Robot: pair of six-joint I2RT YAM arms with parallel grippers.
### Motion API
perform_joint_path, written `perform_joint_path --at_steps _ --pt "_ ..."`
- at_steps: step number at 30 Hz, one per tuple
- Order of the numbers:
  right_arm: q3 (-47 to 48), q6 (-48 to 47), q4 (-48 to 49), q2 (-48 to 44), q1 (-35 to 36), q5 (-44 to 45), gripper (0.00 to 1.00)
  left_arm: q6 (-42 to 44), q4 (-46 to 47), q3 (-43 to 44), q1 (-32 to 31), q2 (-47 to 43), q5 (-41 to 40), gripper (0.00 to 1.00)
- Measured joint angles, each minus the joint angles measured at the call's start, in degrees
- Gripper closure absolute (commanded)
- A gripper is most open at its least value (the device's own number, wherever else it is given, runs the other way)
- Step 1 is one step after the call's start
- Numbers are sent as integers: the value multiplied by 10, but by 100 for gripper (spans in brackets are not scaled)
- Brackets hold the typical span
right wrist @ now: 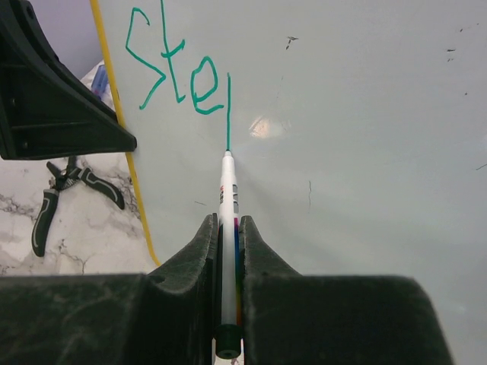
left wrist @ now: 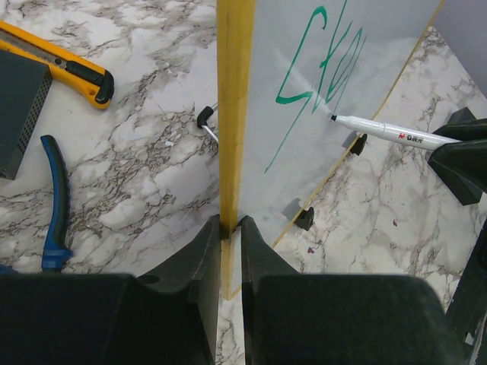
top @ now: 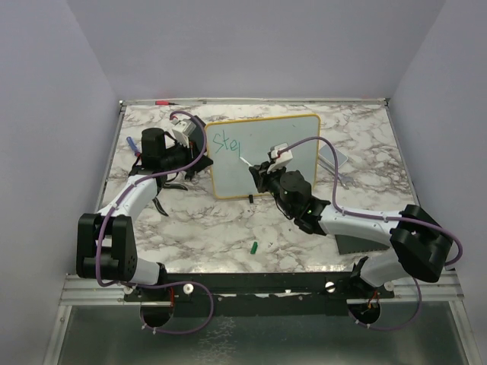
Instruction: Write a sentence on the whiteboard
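The whiteboard [top: 298, 133] with its yellow frame stands upright on the marble table. My left gripper [top: 204, 149] is shut on the board's left frame edge [left wrist: 233, 114], one finger [left wrist: 199, 258] on each side. My right gripper [right wrist: 228, 222] is shut on a white marker [right wrist: 227, 186], and its tip touches the board face [right wrist: 358, 114]. The sentence [right wrist: 176, 70] reads "Ste" in green, plus one straight downstroke ending at the marker tip. The same writing [left wrist: 316, 68] and the marker [left wrist: 388, 131] also show in the left wrist view. From above, the right gripper [top: 257, 172] is in front of the board's middle.
A yellow utility knife [left wrist: 65, 65], a black box [left wrist: 19, 106] and blue-handled pliers [left wrist: 55, 198] lie left of the board. A green cap [top: 254, 247] lies near the front. A black pad [top: 358, 243] sits at front right, and a red marker [top: 162, 102] at the back edge.
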Motion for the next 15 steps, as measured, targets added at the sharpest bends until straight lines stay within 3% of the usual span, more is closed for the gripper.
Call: perform_joint_path --at_steps 15 --pt "3 -4 0 -65 0 -10 99 0 -2 0 0 -1 1 100"
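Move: The marker that the right hand holds touches the whiteboard at the lower end of a fresh upright stroke. The stroke's top end lies about 8 cm ahead of this hand, 4 cm to its left and 4 cm above. The letter e is some 2 cm left of that top end, the t another 2 cm left. The left gripper on the board's left edge is about 7 cm ahead, 13 cm left. From the left hand the stroke's top is roughly 9 cm right, 1 cm ahead, 5 cm above. The marker's tip comes free of the whiteboard at the foot of the upright stroke and goes up alongside that stroke to near its top, just off the surface. The right hand, almost still at first, carries it up about 5 cm while drawing back and to the right by just under 1 cm each; it rolls and tips the marker up slightly, the grip staying shut. The left gripper keeps still on the board's left edge. ##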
